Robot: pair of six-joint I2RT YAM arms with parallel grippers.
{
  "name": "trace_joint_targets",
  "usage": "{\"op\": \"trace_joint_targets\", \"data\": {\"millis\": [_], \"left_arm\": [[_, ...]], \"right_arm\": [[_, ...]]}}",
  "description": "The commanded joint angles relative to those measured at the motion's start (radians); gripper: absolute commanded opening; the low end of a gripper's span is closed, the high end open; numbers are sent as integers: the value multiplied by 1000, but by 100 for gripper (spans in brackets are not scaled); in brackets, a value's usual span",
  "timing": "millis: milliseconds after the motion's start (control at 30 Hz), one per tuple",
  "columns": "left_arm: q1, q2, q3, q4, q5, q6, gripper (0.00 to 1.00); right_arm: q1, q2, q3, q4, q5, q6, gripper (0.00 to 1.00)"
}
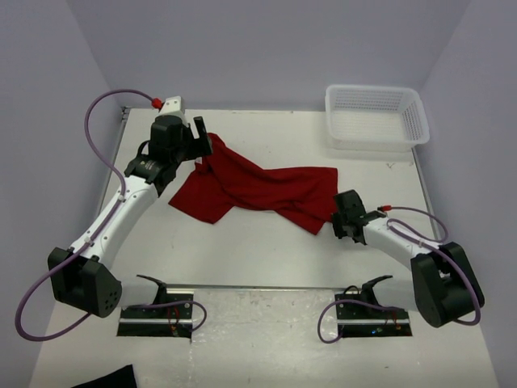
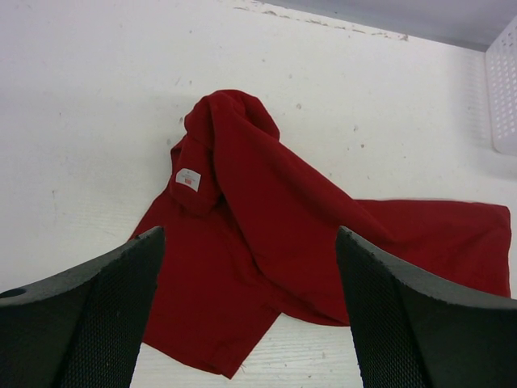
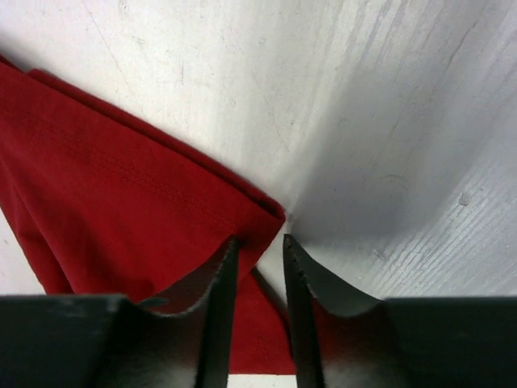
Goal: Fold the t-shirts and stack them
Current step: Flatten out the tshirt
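Note:
The dark red t-shirt (image 1: 254, 187) lies crumpled and partly twisted across the middle of the white table (image 1: 266, 259). Its white neck label (image 2: 187, 179) shows in the left wrist view. My left gripper (image 1: 200, 144) hovers over the shirt's upper left end. It stands wide open (image 2: 250, 307) with nothing between its fingers, and the cloth (image 2: 266, 234) is well below them. My right gripper (image 1: 338, 220) sits low at the shirt's lower right corner. Its jaws (image 3: 260, 241) are narrowed around the folded hem corner (image 3: 105, 186). A thin strip of table still shows beside the right finger.
A white mesh basket (image 1: 333, 121) stands at the back right of the table, and its edge (image 2: 505, 89) shows in the left wrist view. A black cloth scrap (image 1: 105, 378) lies at the bottom left, off the table.

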Motion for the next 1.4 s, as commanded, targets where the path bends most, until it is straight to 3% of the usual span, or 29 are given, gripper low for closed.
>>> {"op": "trace_joint_targets", "data": {"millis": [0,300,467,567,867,1000,1233,1367], "left_arm": [[-5,-34,8,36,11,16,87],[-5,-12,-14,34,-18,16,88],[-5,-5,-18,27,-36,11,89],[-5,-6,-18,25,-38,9,89],[-5,26,-77,-5,-92,-44,88],[-5,41,-132,7,-57,-84,86],[-5,3,-115,7,-46,-84,86],[-5,-6,-106,-1,-56,-76,86]], "right_arm": [[-3,10,34,-44,68,49,28],[-4,23,54,-61,82,43,12],[-6,26,72,-61,94,10,9],[-6,45,109,-50,94,-93,0],[-4,134,270,0,11,-497,0],[-4,135,263,11,5,-540,0],[-6,315,416,-53,-151,-694,0],[-3,352,419,-83,-173,-720,0]]}}
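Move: The t-shirt's near right hem corner is at my right fingertips, about 1 cm to their left and 1 cm below. The t-shirt's low flap tip is some 5 cm left and 2 cm back, and its far right corner about 17 cm ahead and 1 cm right. The t-shirt's left flap lies 24 cm below my left hand, some 4 cm left and 1 cm back; at that same depth its tagged bunch is 9 cm ahead and 4 cm left. I shut my right fingers on the hem corner and pinch it, then carry it forward and up about 5 cm, next left and down again over the shirt, turning the hand some 35 degrees counter-clockwise. Late on, my left hand, still wide open and empty, sinks about 8 cm towards the left flap, easing back 2 cm and tipping a little further down. ##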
